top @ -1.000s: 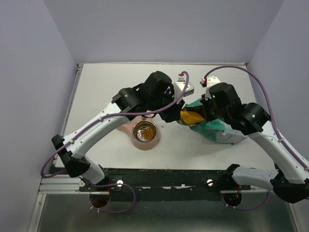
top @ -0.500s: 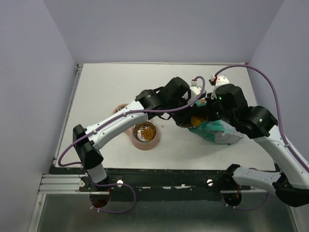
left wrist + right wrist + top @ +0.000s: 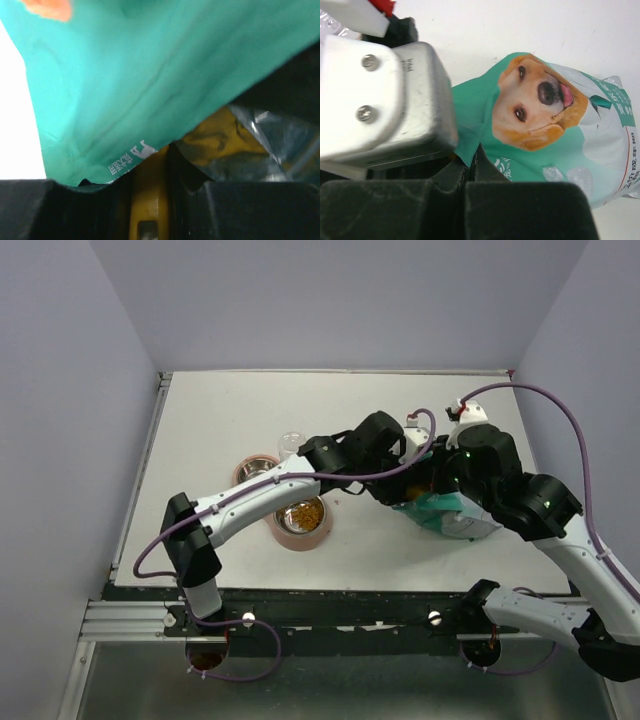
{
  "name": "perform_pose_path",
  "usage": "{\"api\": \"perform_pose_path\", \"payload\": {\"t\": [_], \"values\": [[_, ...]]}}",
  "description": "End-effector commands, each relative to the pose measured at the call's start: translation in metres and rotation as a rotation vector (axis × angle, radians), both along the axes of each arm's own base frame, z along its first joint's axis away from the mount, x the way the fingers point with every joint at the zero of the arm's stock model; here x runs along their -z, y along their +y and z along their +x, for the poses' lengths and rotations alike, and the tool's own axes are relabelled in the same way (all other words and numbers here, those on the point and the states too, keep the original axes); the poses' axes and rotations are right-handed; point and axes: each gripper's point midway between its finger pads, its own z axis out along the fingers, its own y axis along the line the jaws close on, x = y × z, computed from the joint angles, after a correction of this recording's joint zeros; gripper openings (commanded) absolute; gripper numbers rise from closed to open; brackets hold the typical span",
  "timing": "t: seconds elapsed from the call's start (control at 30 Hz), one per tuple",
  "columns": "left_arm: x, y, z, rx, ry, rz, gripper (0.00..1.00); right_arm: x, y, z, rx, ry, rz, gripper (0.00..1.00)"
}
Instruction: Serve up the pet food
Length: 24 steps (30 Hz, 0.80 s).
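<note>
The teal-green bag [image 3: 436, 508] lies right of centre, with a dog's face printed on it [image 3: 535, 107]. My right gripper [image 3: 432, 486] [image 3: 471, 156] is shut on the bag's upper edge and holds the mouth up. My left gripper [image 3: 404, 478] [image 3: 150, 172] is shut on the handle of the yellow scoop [image 3: 149, 200], whose cup [image 3: 220, 140] sits inside the bag under the teal wall [image 3: 125, 75]. In the top view the scoop is mostly hidden by both wrists. Brown-orange pet food [image 3: 301, 512] lies in a steel bowl on a pink base [image 3: 318, 534].
A second steel bowl [image 3: 256, 468] stands left of the filled one, with a clear cup [image 3: 290, 443] behind it. The left arm stretches across the table's middle above the bowls. The left gripper's metal body [image 3: 390, 100] crowds the right wrist view.
The left arm has swung right and pushed the scoop into the bag's mouth; only a little of its yellow still shows from above. The right gripper stayed about where it was, still pinching the bag.
</note>
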Motion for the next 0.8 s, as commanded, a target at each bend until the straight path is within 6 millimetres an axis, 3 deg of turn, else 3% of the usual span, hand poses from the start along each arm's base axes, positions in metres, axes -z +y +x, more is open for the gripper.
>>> {"api": "perform_pose_path", "payload": {"t": [0.0, 0.1, 0.23, 0.47, 0.77], "values": [[0.034, -0.059, 0.026, -0.029, -0.052, -0.083, 0.0, -0.03, 0.011, -0.004, 0.008, -0.072, 0.183, 0.0], [0.037, -0.067, 0.036, -0.053, -0.083, -0.098, 0.0, -0.026, -0.003, -0.008, 0.055, -0.069, 0.162, 0.0], [0.035, -0.063, 0.035, -0.056, -0.108, -0.117, 0.0, -0.022, -0.017, -0.014, 0.104, -0.063, 0.16, 0.0], [-0.008, -0.032, 0.032, -0.106, -0.279, -0.287, 0.0, -0.017, -0.038, -0.017, 0.213, -0.075, 0.175, 0.0], [-0.041, -0.002, 0.024, -0.121, -0.463, -0.386, 0.0, -0.021, -0.065, -0.019, 0.368, -0.115, 0.229, 0.0]]}}
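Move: The kibble inside the teal bag lies about 11 cm to the left hand's right and 9 cm below it, level in depth; this hand holds the yellow scoop, head already in the bag. The bag's rim is some 4 cm right, 2 cm ahead and 7 cm above. The kibble bowl is roughly 19 cm left, about level in depth and 17 cm below. From the right hand, the kibble lies 7 cm right, 2 cm back and 16 cm below. The yellow scoop, still gripped, is driven about 6 cm right into the bag by the left hand, slightly forward and down; it then draws back left some 4 cm and rises about 3 cm, its tip tilting up roughly 20 degrees. The right hand keeps its pinch on the rim, drawing it about 5 cm right and slightly back while turning clockwise. ##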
